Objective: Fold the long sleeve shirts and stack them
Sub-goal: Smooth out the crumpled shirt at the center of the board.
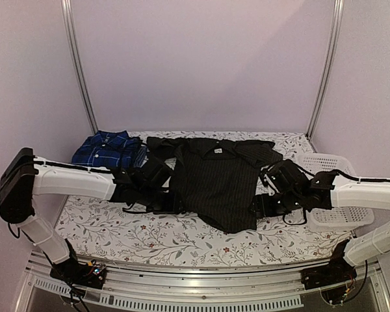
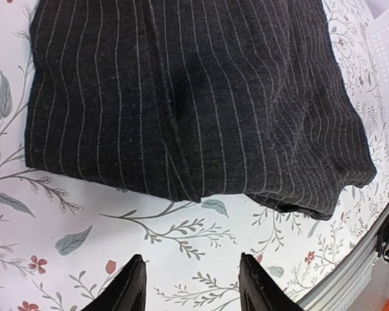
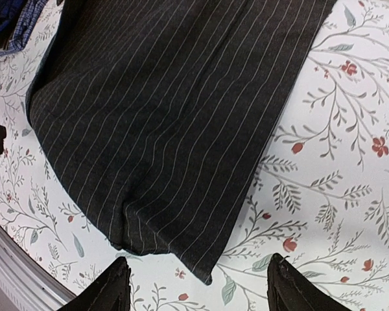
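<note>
A black pinstriped long sleeve shirt (image 1: 216,177) lies spread on the floral table, collar toward the back, its sides partly folded in. A blue plaid shirt (image 1: 108,149) sits folded at the back left. My left gripper (image 1: 161,177) hovers at the black shirt's left side. In the left wrist view it (image 2: 191,275) stands open over bare tablecloth, just short of the shirt's edge (image 2: 181,116). My right gripper (image 1: 273,182) is at the shirt's right side. In the right wrist view it (image 3: 200,275) is open, with the shirt's lower corner (image 3: 168,142) just ahead of the fingertips.
A white mesh basket (image 1: 341,195) stands at the right edge of the table, beside the right arm. The floral tablecloth (image 1: 117,227) runs to a metal rail (image 1: 201,276) along the near edge. The plaid shirt's edge (image 3: 26,26) shows top left in the right wrist view.
</note>
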Motion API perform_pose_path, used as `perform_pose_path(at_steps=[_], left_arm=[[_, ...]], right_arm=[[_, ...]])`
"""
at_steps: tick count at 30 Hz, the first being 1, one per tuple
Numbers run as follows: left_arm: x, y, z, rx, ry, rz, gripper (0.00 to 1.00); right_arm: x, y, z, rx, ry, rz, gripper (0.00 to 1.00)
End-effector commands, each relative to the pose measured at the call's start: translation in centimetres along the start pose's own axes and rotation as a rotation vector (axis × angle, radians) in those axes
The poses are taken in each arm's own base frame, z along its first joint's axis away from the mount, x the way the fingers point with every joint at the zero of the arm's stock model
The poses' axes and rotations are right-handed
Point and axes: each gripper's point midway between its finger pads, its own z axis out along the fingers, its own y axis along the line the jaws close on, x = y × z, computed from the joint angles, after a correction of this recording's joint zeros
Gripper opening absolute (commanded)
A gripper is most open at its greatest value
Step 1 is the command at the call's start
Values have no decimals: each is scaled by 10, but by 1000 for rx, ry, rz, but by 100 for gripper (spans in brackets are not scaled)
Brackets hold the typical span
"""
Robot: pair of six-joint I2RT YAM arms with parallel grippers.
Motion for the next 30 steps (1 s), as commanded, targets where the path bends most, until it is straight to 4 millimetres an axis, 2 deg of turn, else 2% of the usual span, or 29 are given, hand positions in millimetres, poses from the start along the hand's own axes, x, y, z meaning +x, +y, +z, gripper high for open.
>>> perform_pose_path(at_steps=[1, 7, 12, 16, 22, 25, 27, 30], left_arm=[[-9, -7, 10, -30, -83, -19, 46], [-4, -6, 35, -74, -60, 3, 38], [-2, 1, 47, -124, -65, 12, 37], [-5, 6, 53, -161, -88, 13, 38], [-15, 3, 62, -169, -127, 32, 36], [-19, 0, 63, -167, -136, 39, 25], [-22, -2, 59, -165, -145, 41, 15], [-28, -8, 45, -154, -160, 48, 0]], right_arm=[[21, 11, 5, -26, 12, 48, 67], [41, 8, 17, -23, 25, 74, 65], [52, 4, 23, -16, 39, 86, 63], [57, 3, 28, -21, 39, 97, 63], [57, 3, 36, -24, 26, 91, 62], [53, 5, 39, -19, 12, 83, 58], [50, 6, 41, -17, 7, 78, 53], [44, 11, 42, -19, 4, 69, 33]])
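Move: The shirt's bottom hem, at the lengthwise seam towards its left side, is about 4 cm ahead, 2 cm right and 6 cm below the left hand. The hem's right corner is some 3 cm back, 1 cm left and 8 cm below the right hand. The folded pile stands roughly 24 cm ahead and 25 cm left of the left hand; the basket is about 10 cm ahead and 23 cm right of the right hand. The shirt's hem is taken at the seam by the left hand, which sinks about 5 cm, works forward 3 or 4 cm and slightly right as its fingers tilt about 10 degrees, then shuts on the cloth. At the hem's right corner, the right hand sinks about 6 cm while drawing back 3 cm, its fingers straddling the corner and starting to close, still plainly open. ##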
